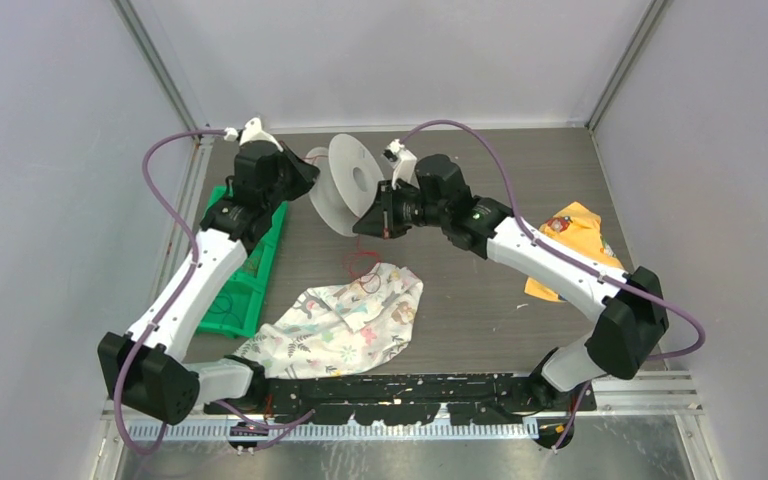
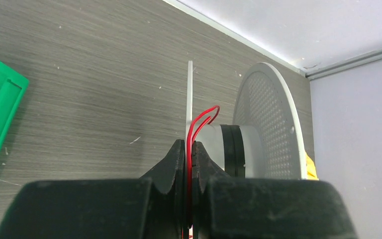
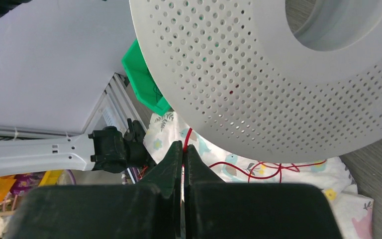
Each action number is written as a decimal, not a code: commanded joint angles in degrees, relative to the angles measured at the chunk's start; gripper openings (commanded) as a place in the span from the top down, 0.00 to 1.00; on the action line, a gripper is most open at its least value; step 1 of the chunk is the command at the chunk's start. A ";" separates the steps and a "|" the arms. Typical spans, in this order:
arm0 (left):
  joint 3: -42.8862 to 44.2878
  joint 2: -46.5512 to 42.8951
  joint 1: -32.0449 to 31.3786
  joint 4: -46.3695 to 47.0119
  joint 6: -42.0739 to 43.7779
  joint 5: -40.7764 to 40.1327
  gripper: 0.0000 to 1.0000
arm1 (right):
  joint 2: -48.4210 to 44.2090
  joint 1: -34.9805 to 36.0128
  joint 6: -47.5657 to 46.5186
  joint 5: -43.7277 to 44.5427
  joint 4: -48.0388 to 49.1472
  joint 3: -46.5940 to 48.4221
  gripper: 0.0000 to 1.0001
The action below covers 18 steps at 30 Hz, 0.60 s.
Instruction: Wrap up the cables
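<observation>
A white perforated spool (image 1: 345, 185) is held up on edge in the air above the back of the table, between the two grippers. The red cable (image 1: 362, 268) trails from it down onto a patterned cloth. My left gripper (image 1: 310, 172) is at the spool's left flange, shut on a doubled strand of the red cable (image 2: 201, 117), which arches over to the spool's hub (image 2: 214, 144). That flange (image 2: 190, 89) shows edge-on just past the left gripper (image 2: 189, 145). My right gripper (image 3: 184, 149) sits under the right flange (image 3: 258, 74), shut on one red cable strand (image 3: 186, 137). More loops of it (image 3: 258, 169) lie on the cloth.
A green tray (image 1: 250, 270) lies under the left arm at the table's left edge. The floral cloth (image 1: 350, 320) is spread at the front centre. An orange-yellow cloth (image 1: 575, 235) lies at the right under the right arm. Walls enclose three sides.
</observation>
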 commanded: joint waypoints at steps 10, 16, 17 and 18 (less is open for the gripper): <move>4.64 -10.34 -0.57 14.26 6.93 4.13 1.00 | -8.73 0.02 -6.02 0.44 16.64 -11.09 0.33; 9.43 -13.25 -0.58 15.07 11.22 1.05 0.99 | -14.24 0.03 -14.80 4.64 20.04 -14.16 0.20; 10.67 -13.46 -0.58 14.97 11.92 0.38 1.00 | -15.32 0.02 -16.39 6.83 21.33 -15.43 0.15; 11.97 -13.54 -0.58 14.74 12.66 -0.21 1.00 | -16.03 0.02 -17.79 9.07 22.90 -16.61 0.10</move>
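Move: The left fingers already pinch the rim of the spool's left flange with the red cable; the spool's middle is about 5 cm to their right, 4 cm lower and 1 cm ahead. From the right fingers, shut on the cable, it is some 8 cm ahead, 3 cm left and 1 cm lower. The cable's loose loops are about 20 cm below that hand, 2 cm back; the patterned cloth is 25 cm below, 7 cm back, 4 cm left. The right fingers open wide and let go of the red cable, the hand dipping and drifting a couple of centimetres right before rising again with its fingertips tipping up. The left hand keeps its pinch on flange and cable and, gathering speed, lifts the spool about 14 cm, drawing back some 4 cm and tipping its fingers up by roughly 25 degrees. ##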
